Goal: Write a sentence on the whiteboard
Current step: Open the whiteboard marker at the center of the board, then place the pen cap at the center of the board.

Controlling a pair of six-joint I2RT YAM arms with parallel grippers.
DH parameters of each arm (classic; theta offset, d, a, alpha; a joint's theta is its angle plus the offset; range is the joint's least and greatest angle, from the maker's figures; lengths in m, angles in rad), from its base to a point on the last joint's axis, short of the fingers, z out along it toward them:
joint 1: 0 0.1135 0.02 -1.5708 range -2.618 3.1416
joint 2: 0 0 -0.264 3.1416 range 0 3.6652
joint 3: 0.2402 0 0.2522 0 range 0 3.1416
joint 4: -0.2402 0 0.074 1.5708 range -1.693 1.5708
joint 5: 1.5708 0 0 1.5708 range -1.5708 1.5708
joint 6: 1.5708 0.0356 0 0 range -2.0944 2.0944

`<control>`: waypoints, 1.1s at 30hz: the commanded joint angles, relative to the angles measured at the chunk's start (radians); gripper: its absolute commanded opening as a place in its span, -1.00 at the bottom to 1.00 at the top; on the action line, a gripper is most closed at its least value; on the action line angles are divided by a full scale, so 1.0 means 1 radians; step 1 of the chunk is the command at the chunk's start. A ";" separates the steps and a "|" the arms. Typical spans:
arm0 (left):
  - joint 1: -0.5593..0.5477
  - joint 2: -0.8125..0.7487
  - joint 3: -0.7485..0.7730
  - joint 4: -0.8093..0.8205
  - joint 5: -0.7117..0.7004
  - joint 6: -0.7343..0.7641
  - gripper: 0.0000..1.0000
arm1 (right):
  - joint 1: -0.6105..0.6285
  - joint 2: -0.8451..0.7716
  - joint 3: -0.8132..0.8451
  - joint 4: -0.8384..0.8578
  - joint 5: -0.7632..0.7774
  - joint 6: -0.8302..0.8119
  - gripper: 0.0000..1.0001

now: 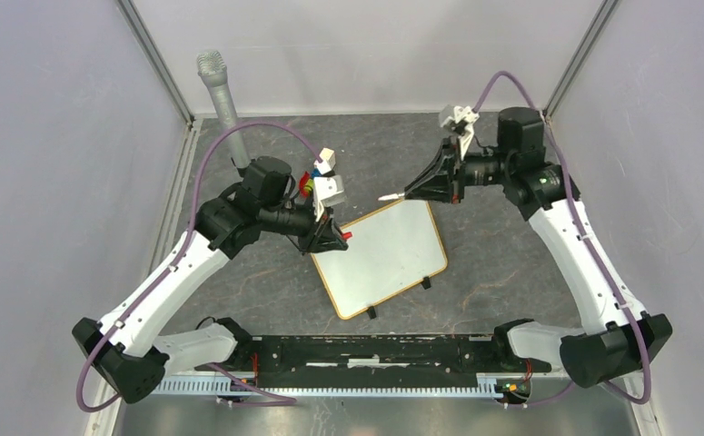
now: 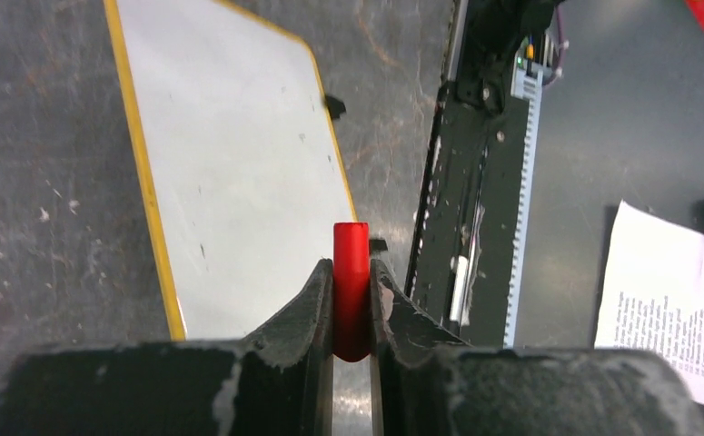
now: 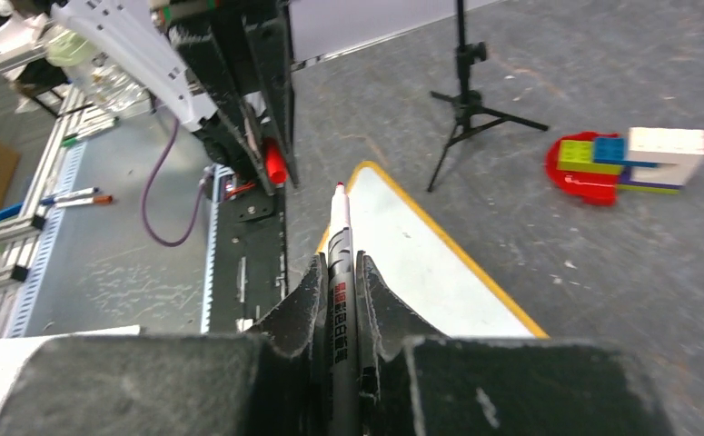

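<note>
The whiteboard (image 1: pixel 386 256) lies flat and tilted on the dark table, white with a thin light frame and two black clip feet. Its face is bare in every view, and the sentence is not in view. My left gripper (image 1: pixel 332 238) hovers at the board's upper left corner, shut on a red marker cap (image 2: pixel 351 263). My right gripper (image 1: pixel 413 192) is above the board's top edge, shut on a grey marker (image 3: pixel 340 245). The marker's uncapped tip (image 1: pixel 386 196) points left toward the board and stays off its surface.
A stack of coloured toy bricks (image 3: pixel 625 162) sits behind the left arm. A grey microphone-like post (image 1: pixel 221 100) stands at the back left, near a small black tripod (image 3: pixel 467 95). The black base rail (image 1: pixel 375 350) runs along the near edge. A printed sheet (image 2: pixel 675 304) lies beyond it.
</note>
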 commanded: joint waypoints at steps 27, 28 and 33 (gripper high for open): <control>0.476 -0.347 -0.380 -0.284 -0.789 0.154 -0.95 | -0.148 -0.059 -0.071 0.202 -0.045 0.122 -1.00; 0.510 -0.321 -0.398 -0.274 -0.796 0.160 -0.95 | -0.148 -0.059 -0.068 0.186 -0.042 0.106 -1.00; 0.754 -0.217 -0.420 -0.243 -0.685 0.321 -0.95 | -0.147 -0.056 -0.036 0.083 -0.037 0.018 -1.00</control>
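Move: From the left hand, the open table it carries the red cap to lies roughly 27 cm left, 1 cm ahead and 28 cm down. The whiteboard's middle is some 15 cm ahead of that hand, 11 cm right and 28 cm lower; the mic stand's tripod is about 27 cm ahead, 17 cm left and 25 cm below. For the right hand, holding the uncapped marker, the whiteboard's middle lies about 10 cm ahead, 10 cm left and 35 cm down. Carrying the red cap still pinched in its fingers, the left hand sweeps about 27 cm left, away from the whiteboard, and sinks some 15 cm over bare table; its fingers turn from pointing right to steeply down and forward. The right hand keeps the uncapped marker, draws about 3 cm forward and 3 cm right with a slight rise, then stays there, easing down 1 cm. ##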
